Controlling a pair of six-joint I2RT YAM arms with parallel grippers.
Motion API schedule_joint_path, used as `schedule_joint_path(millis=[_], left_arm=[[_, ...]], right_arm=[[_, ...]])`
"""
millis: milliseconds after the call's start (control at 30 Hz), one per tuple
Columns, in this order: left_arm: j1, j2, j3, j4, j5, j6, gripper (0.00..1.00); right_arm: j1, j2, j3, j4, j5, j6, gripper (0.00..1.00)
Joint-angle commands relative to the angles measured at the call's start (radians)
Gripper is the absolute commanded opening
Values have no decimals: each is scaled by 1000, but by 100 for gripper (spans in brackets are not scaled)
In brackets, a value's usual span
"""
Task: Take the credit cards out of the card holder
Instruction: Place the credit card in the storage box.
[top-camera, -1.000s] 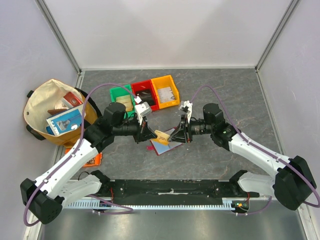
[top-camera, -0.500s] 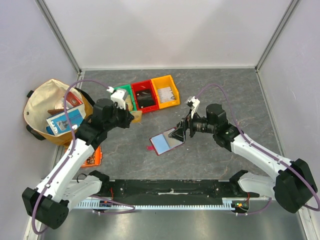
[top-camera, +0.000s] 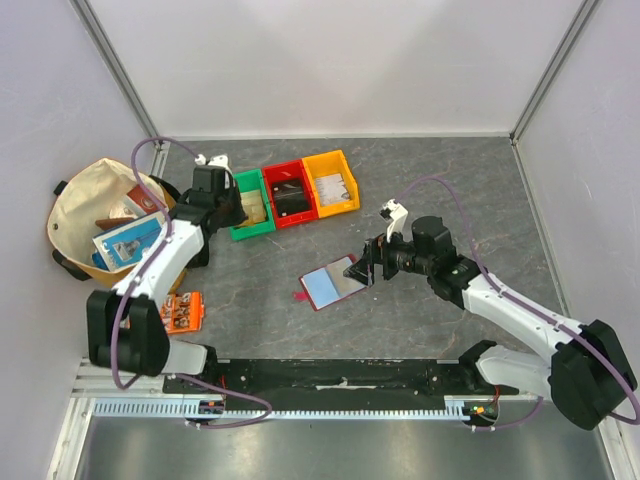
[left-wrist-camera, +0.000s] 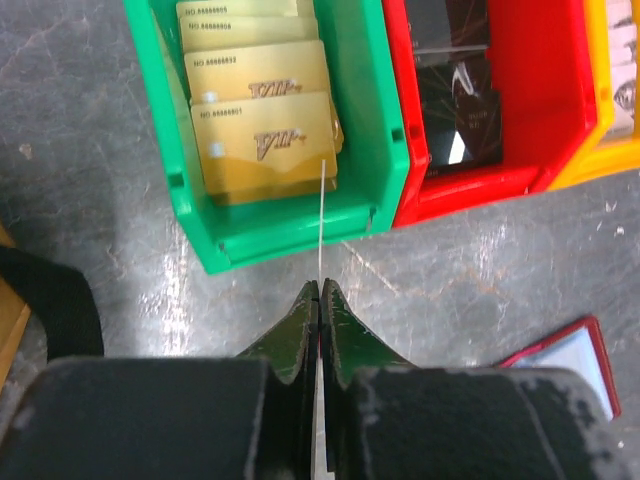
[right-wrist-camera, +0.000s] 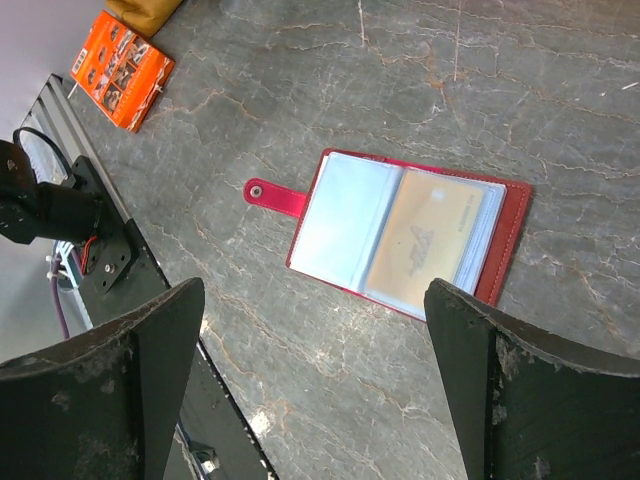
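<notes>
The card holder lies open and flat on the table, dark red with pale clear sleeves; a gold credit card shows inside its right sleeve. In the top view the card holder is just left of my right gripper, which hangs open and empty above the table; its tips straddle bare stone near the holder. My left gripper is shut on a credit card, seen edge-on as a thin pale line reaching over the green bin. Several gold cards lie in that bin.
A red bin with dark cards and a yellow bin stand right of the green bin. A cloth bag full of items sits at the left wall. An orange flat packet lies near the left arm's base.
My left arm swung the gold card from above the card holder back to the green bin. My right gripper opened, released the gold card and drew back slightly right; the holder still lies flat.
</notes>
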Motion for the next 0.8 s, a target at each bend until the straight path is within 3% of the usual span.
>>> schedule_joint_path(millis=[0,233,467,667,767], left_arm=[[8,109,118,83,-9,-67,4],[17,292,216,88,6,-120,5],[51,373,243,132,90,-158,10],[59,387,272,79,69,-123,39],[63,346,273,37,-7,-74,45]], right_arm=[[-2,-34,-7,-4,28,1,98],[6,-60,-1,-21,83,-20,98],[6,-63,-1,-29,99,-36,98],[4,-23,2,-38,126,-43,98],[4,-2,5,-46,137,-45,98]])
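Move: The left hand holds a card, and the green storage box it is bound for has its middle about 8 cm ahead, 1 cm left and 12 cm below. The red box's middle stands roughly 10 cm to the right of the green one's and 2 cm farther out, with the yellow box another 11 cm right and 3 cm out beyond the red. From the idle right hand the green box is some 17 cm ahead, 26 cm left and 12 cm below. Forward first, then mostly down: the left hand carries the gripped card about 8 cm out to the green box's near end and sinks some 5 cm, tipping slightly further nose-down. Late in the descent the fingers part to nearly half open, letting go of the card, and the hand hovers there. ##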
